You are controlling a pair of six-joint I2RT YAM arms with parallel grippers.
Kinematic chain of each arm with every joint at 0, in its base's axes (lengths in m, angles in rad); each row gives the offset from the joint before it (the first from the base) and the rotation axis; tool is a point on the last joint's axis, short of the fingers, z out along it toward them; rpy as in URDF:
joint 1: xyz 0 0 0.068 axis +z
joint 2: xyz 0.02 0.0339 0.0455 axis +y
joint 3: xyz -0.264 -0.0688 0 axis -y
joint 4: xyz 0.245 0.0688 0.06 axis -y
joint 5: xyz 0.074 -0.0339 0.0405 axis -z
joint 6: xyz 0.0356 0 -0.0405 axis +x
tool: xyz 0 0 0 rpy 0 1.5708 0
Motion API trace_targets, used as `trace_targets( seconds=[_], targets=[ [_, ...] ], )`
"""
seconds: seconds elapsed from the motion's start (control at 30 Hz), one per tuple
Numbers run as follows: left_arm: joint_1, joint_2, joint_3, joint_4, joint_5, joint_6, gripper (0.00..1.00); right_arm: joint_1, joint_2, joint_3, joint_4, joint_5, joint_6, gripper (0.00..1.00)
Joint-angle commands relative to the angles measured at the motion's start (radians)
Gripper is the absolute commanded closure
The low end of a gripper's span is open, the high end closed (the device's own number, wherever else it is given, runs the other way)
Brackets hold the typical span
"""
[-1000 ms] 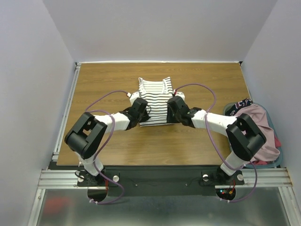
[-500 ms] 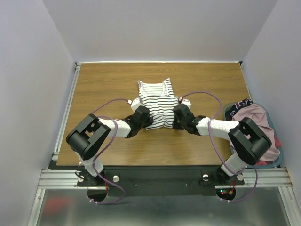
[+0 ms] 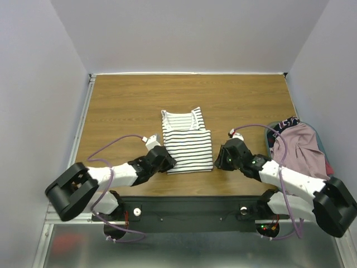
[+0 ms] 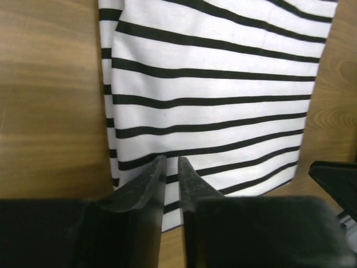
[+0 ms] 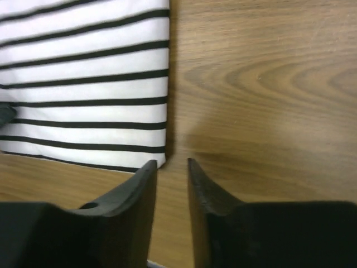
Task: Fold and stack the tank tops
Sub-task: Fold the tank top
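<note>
The striped tank top [image 3: 187, 144] lies flat on the wooden table [image 3: 117, 106], its body a neat rectangle with the neckline at the far end. My left gripper [image 3: 169, 162] sits low at its near-left corner. In the left wrist view the left gripper [image 4: 171, 159] has a narrow gap, and the striped cloth [image 4: 212, 84] shows beyond it, ungripped. My right gripper [image 3: 218, 161] is at the near-right corner. In the right wrist view the right gripper [image 5: 172, 162] is open over bare wood, just beside the top's edge [image 5: 83, 84]. The pink tank top [image 3: 301, 151] lies crumpled at the right.
The pink top rests in a bin [image 3: 333, 187] at the table's right edge, on a dark navy garment [image 3: 284, 124]. A little red cloth [image 3: 329, 167] shows beside it. A metal rail [image 3: 78, 134] borders the table's left side.
Both grippers have drawn back toward the near edge, bringing the top with them. The left jaws have parted and the top now lies flat and free.
</note>
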Motion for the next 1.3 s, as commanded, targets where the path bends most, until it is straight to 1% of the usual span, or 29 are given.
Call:
trace_targets(
  seconds=[0.0,0.03,0.07,0.1,0.13,0.17,0.23,0.27,0.3,0.37,0.43,0.53,0.67,0.77,0.8,0.83,0.87,0.97,1.03,1.1,1.27],
  targets=[
    [-0.044,-0.203,-0.014,-0.176,-0.030,-0.044,0.61,0.012,-0.111,0.005,-0.105,-0.013,0.061,0.54],
    [-0.048,-0.233,-0.018,-0.217,-0.033,-0.066,0.58,0.012,-0.150,-0.006,-0.113,0.001,0.078,0.52],
    [-0.056,-0.259,-0.023,-0.218,-0.033,-0.089,0.55,0.012,-0.161,-0.012,-0.118,0.001,0.086,0.50],
    [-0.071,-0.281,-0.034,-0.271,-0.036,-0.115,0.50,0.012,-0.166,-0.018,-0.123,-0.006,0.093,0.50],
    [-0.082,-0.313,-0.035,-0.308,-0.050,-0.179,0.48,0.012,-0.165,-0.026,-0.120,-0.032,0.113,0.49],
    [-0.096,-0.325,-0.035,-0.380,-0.062,-0.207,0.48,0.013,-0.160,-0.044,-0.115,-0.048,0.122,0.49],
    [-0.157,-0.354,-0.032,-0.457,-0.126,-0.290,0.48,0.012,-0.139,-0.067,-0.078,-0.072,0.136,0.50],
    [-0.179,-0.359,-0.038,-0.512,-0.145,-0.374,0.48,0.013,-0.134,-0.086,-0.064,-0.088,0.153,0.50],
    [-0.217,-0.361,-0.041,-0.537,-0.169,-0.415,0.48,0.013,-0.135,-0.095,-0.032,-0.098,0.161,0.50],
    [-0.248,-0.348,-0.051,-0.573,-0.177,-0.512,0.48,0.015,-0.140,-0.109,-0.006,-0.117,0.182,0.49],
    [-0.285,-0.319,-0.051,-0.590,-0.182,-0.558,0.46,0.017,-0.140,-0.121,0.017,-0.117,0.193,0.48],
    [-0.309,-0.278,-0.052,-0.587,-0.191,-0.621,0.43,0.018,-0.128,-0.136,0.046,-0.124,0.204,0.47],
    [-0.309,-0.293,-0.061,-0.564,-0.219,-0.640,0.42,0.027,-0.120,-0.159,0.094,-0.126,0.227,0.45],
    [-0.309,-0.354,-0.083,-0.546,-0.255,-0.644,0.42,0.030,-0.111,-0.169,0.123,-0.123,0.238,0.45],
    [-0.309,-0.371,-0.100,-0.543,-0.265,-0.647,0.41,0.033,-0.102,-0.173,0.130,-0.118,0.241,0.45],
    [-0.308,-0.400,-0.106,-0.544,-0.281,-0.655,0.38,0.033,-0.096,-0.175,0.147,-0.118,0.244,0.45],
    [-0.309,-0.413,-0.118,-0.554,-0.286,-0.663,0.37,0.035,-0.080,-0.176,0.157,-0.115,0.245,0.45],
    [-0.302,-0.431,-0.132,-0.566,-0.306,-0.681,0.37,0.038,-0.050,-0.176,0.187,-0.112,0.253,0.45],
    [-0.289,-0.425,-0.140,-0.554,-0.312,-0.681,0.36,0.044,-0.022,-0.178,0.209,-0.109,0.257,0.45],
    [-0.274,-0.414,-0.149,-0.499,-0.311,-0.649,0.37,0.047,-0.007,-0.181,0.216,-0.100,0.259,0.45],
    [-0.194,-0.312,-0.144,-0.364,-0.257,-0.551,0.40,0.050,0.022,-0.189,0.219,-0.079,0.265,0.47]
  ],
)
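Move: The near left corner of the folded tank top lies about 5 cm back and 3 cm to the left of the left hand, about 1 cm below; its near right corner is roughly 16 cm to the right and 4 cm back of that hand. From the right hand, this near right corner is only about 2 cm left, 2 cm back and 2 cm down. The tank top's shoulder straps lie some 18 cm ahead and 3 cm right of the left hand. The left hand comes free of the tank top's left edge, hopping up nearly 5 cm while its fingers spread, drawing back about 9 cm and sinking again, then easing left and some 3 cm forward with a 20-degree counter-clockwise turn, so that its open fingers face the near left corner. The right hand makes a smaller hop back and down while opening further, then slides left about 4 cm and slightly forward, rolling its left side up some 15 degrees, to bring its open fingers around the near right corner, neither hand closing yet. ##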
